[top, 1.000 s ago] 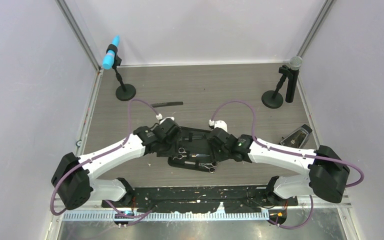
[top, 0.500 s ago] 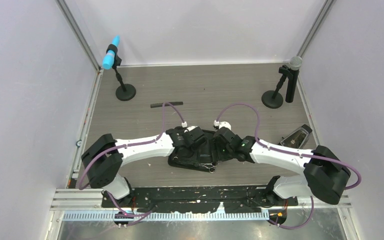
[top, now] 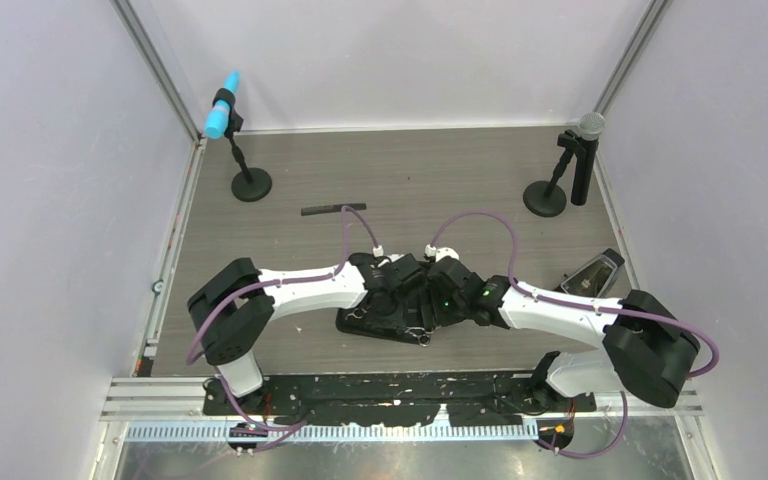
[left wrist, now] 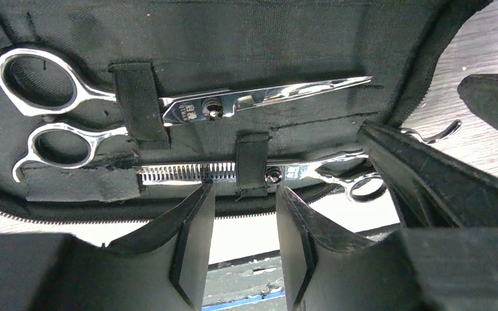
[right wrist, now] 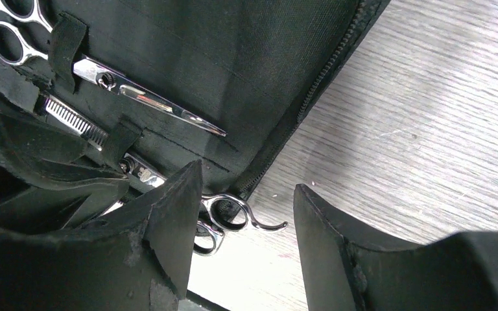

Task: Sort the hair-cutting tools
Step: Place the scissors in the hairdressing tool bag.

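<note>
The black zip case (top: 355, 326) lies open at the table's middle, with both grippers meeting over it. Two silver scissors sit under straps inside: a plain pair (left wrist: 259, 97) above and a toothed thinning pair (left wrist: 188, 173) below. My left gripper (left wrist: 246, 188) is open, its tips just short of the thinning pair's strap, nothing between them. My right gripper (right wrist: 246, 178) is open at the case's zip edge, and the thinning pair's ring handle (right wrist: 230, 214) pokes out beside its left finger (right wrist: 175, 214). The black comb (top: 333, 210) lies alone on the wood behind the arms.
A microphone with a blue head (top: 223, 118) stands on a round base at the back left. A grey-headed one (top: 582, 155) stands at the back right. A dark wedge-shaped object (top: 595, 272) lies near the right edge. Purple cables loop above both wrists.
My left arm has swung right, from the case's left end to over its middle, close against the right gripper. The right gripper's jaws have spread wider.
</note>
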`<action>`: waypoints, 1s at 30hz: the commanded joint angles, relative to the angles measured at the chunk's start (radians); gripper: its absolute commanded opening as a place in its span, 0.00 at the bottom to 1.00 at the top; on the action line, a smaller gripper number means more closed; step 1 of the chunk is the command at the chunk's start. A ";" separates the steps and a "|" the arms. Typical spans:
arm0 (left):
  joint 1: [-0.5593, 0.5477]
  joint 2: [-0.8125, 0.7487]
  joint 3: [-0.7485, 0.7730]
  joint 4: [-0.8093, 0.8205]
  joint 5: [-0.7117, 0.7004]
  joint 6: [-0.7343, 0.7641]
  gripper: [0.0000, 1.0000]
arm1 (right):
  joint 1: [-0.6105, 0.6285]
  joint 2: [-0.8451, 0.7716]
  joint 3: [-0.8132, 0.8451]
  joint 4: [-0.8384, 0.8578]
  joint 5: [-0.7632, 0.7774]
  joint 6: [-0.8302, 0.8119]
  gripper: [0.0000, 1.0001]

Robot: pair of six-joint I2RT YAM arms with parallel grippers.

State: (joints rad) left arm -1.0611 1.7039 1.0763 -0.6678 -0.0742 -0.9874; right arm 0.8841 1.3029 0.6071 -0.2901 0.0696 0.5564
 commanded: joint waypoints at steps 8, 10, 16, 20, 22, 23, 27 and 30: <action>-0.005 0.077 0.058 -0.002 0.004 0.003 0.41 | 0.000 -0.006 -0.011 0.049 -0.030 0.012 0.59; -0.006 0.089 0.068 -0.012 -0.002 0.004 0.41 | 0.001 -0.011 -0.012 0.049 -0.031 0.015 0.59; -0.006 0.110 0.083 -0.022 -0.035 0.008 0.34 | 0.000 -0.016 -0.010 0.050 -0.044 0.016 0.59; -0.006 0.126 0.091 -0.017 -0.040 0.015 0.23 | 0.001 -0.030 -0.014 0.046 -0.075 0.017 0.59; -0.005 0.130 0.092 -0.006 -0.039 0.020 0.19 | 0.001 -0.041 -0.018 0.045 -0.105 0.018 0.58; -0.006 0.129 0.091 -0.002 -0.037 0.024 0.16 | 0.001 -0.046 -0.021 0.044 -0.110 0.019 0.58; -0.006 0.121 0.083 0.022 -0.030 0.036 0.02 | 0.001 -0.072 -0.033 0.044 -0.129 0.027 0.57; -0.005 0.099 0.061 0.053 -0.029 0.040 0.00 | 0.001 -0.097 -0.047 0.060 -0.147 0.030 0.56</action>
State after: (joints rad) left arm -1.0649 1.7931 1.1534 -0.7227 -0.0578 -0.9607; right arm 0.8734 1.2541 0.5797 -0.2569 -0.0395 0.5709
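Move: Just in front of the left fingertips, about 1 cm ahead and 1 cm down, lies the near strap of the bag, already over the thinning scissors. Their finger rings lie 6 cm to this hand's right, about level; the other scissors' middle is some 4 cm ahead and 2 cm left. From the right hand, the finger rings are roughly 2 cm back, 1 cm left and 2 cm down, and the near strap 7 cm left and 1 cm back. Sinking about 1 cm onto the bag, the left hand then stays put and shuts its half-open fingers completely on the near end of the strap, seeming to pinch the cloth. The right hand waits with open fingers, then late on shifts some 2 cm back and left with a slight rise, over the thinning scissors' finger rings, rolling about 5 degrees so its left side lifts. ##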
